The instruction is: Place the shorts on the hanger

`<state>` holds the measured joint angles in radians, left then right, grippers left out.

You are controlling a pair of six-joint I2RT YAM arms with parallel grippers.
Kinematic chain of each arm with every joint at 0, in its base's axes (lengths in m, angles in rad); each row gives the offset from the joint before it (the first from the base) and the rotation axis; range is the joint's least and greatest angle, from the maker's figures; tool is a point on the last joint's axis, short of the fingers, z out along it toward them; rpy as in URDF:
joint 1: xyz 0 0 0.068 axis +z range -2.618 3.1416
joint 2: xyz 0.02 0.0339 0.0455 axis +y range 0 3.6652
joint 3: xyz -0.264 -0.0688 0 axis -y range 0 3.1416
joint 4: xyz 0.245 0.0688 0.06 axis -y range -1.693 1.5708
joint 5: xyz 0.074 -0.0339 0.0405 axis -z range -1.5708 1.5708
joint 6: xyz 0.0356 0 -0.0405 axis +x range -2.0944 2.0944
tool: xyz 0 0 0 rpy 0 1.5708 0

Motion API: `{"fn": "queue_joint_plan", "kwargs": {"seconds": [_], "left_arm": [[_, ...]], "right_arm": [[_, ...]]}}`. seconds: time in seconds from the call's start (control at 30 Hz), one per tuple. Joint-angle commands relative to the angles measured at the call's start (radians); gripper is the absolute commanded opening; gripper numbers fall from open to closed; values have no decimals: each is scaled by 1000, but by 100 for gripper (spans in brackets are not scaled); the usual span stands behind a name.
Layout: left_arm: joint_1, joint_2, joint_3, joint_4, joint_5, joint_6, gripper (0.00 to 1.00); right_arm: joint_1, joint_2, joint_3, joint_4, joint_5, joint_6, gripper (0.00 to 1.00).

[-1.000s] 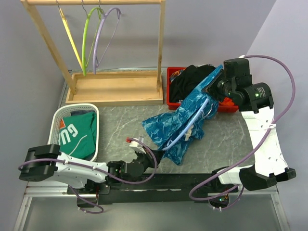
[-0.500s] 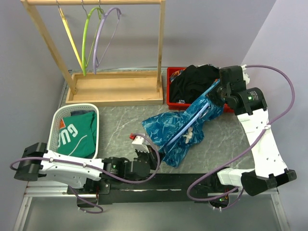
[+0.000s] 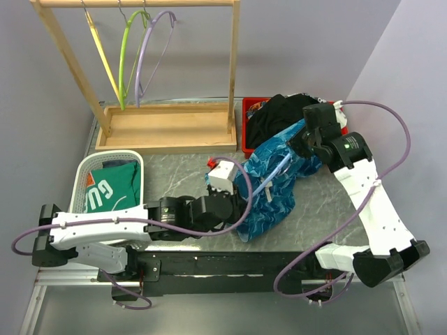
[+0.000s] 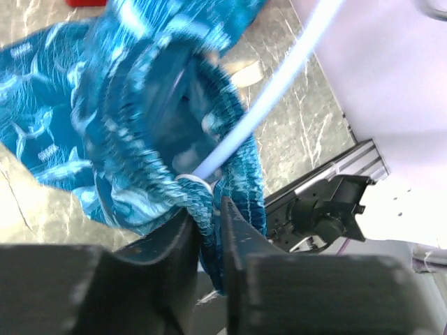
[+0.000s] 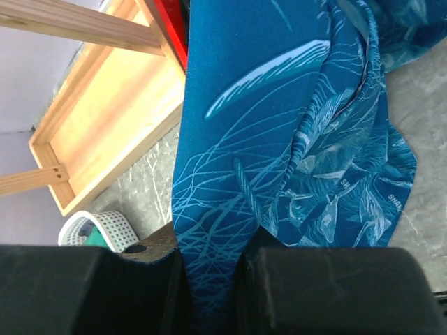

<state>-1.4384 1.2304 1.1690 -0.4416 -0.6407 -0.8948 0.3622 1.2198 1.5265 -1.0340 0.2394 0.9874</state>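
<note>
The shiny blue shorts (image 3: pixel 276 192) hang bunched from my grippers above the grey table, right of centre. The light-blue hanger (image 3: pixel 274 174) runs as a thin bar through them. My left gripper (image 3: pixel 239 201) is at their left edge. In the left wrist view, it (image 4: pixel 208 225) is slightly open around the gathered waistband of the shorts (image 4: pixel 126 118), and the hanger bar (image 4: pixel 279 77) comes out of the fabric just above. My right gripper (image 3: pixel 297 143) holds the upper end of the shorts. In the right wrist view, it (image 5: pixel 209 279) is shut on a fold of the shorts (image 5: pixel 244 139). The hanger's hook is hidden.
A wooden rack (image 3: pixel 167 129) stands at the back left with a lime-green hanger (image 3: pixel 126 56) and a lavender hanger (image 3: pixel 150 49). A white basket (image 3: pixel 87 164) at the left holds a green shirt (image 3: pixel 112 192). A red bin (image 3: pixel 251 105) with a black garment (image 3: pixel 279 112) sits behind the shorts.
My left arm has risen at the left edge of the shorts and now has their waistband. The right gripper has moved down with the shorts, which have bunched up.
</note>
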Motion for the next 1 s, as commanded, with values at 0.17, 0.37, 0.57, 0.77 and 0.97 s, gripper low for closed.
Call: {"fn": "queue_joint_plan", "kwargs": {"seconds": [0.17, 0.37, 0.57, 0.77, 0.97], "left_arm": [[96, 138, 182, -83, 101, 270, 40], [127, 208, 251, -127, 87, 310, 62], [131, 182, 274, -148, 79, 326, 79], [131, 110, 242, -163, 85, 339, 89], [56, -23, 63, -117, 70, 320, 88]], "right_arm": [[-40, 96, 46, 22, -144, 30, 0], [-94, 145, 40, 0, -236, -10, 0], [-140, 176, 35, -1, -336, -56, 0], [-167, 251, 66, -31, -405, -121, 0], [-177, 290, 69, -34, -417, -145, 0]]}}
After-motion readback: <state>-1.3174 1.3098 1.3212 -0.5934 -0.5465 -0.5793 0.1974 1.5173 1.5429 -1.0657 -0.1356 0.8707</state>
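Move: The near edge of the shorts' waistband sits right at my left fingertips, which have only just begun to part. The blue hanger runs from there towards my right hand, its middle some 9 cm ahead and 10 cm right; the red bin is about 25 cm ahead, 22 cm right and 22 cm below. From my right hand, still gripping cloth and hanger, that waistband edge lies roughly 17 cm back, 16 cm left and a little lower. I open my left fingers wide and let the waistband go, nudging about 4 cm forward with a slight dip while the wrist rolls its left side up nearly 20 degrees, then ease back up and a few centimetres left. My right hand keeps its grip on shorts and hanger and lowers them about 9 cm, edging forward towards the red bin and tipping some 20 degrees further down. ##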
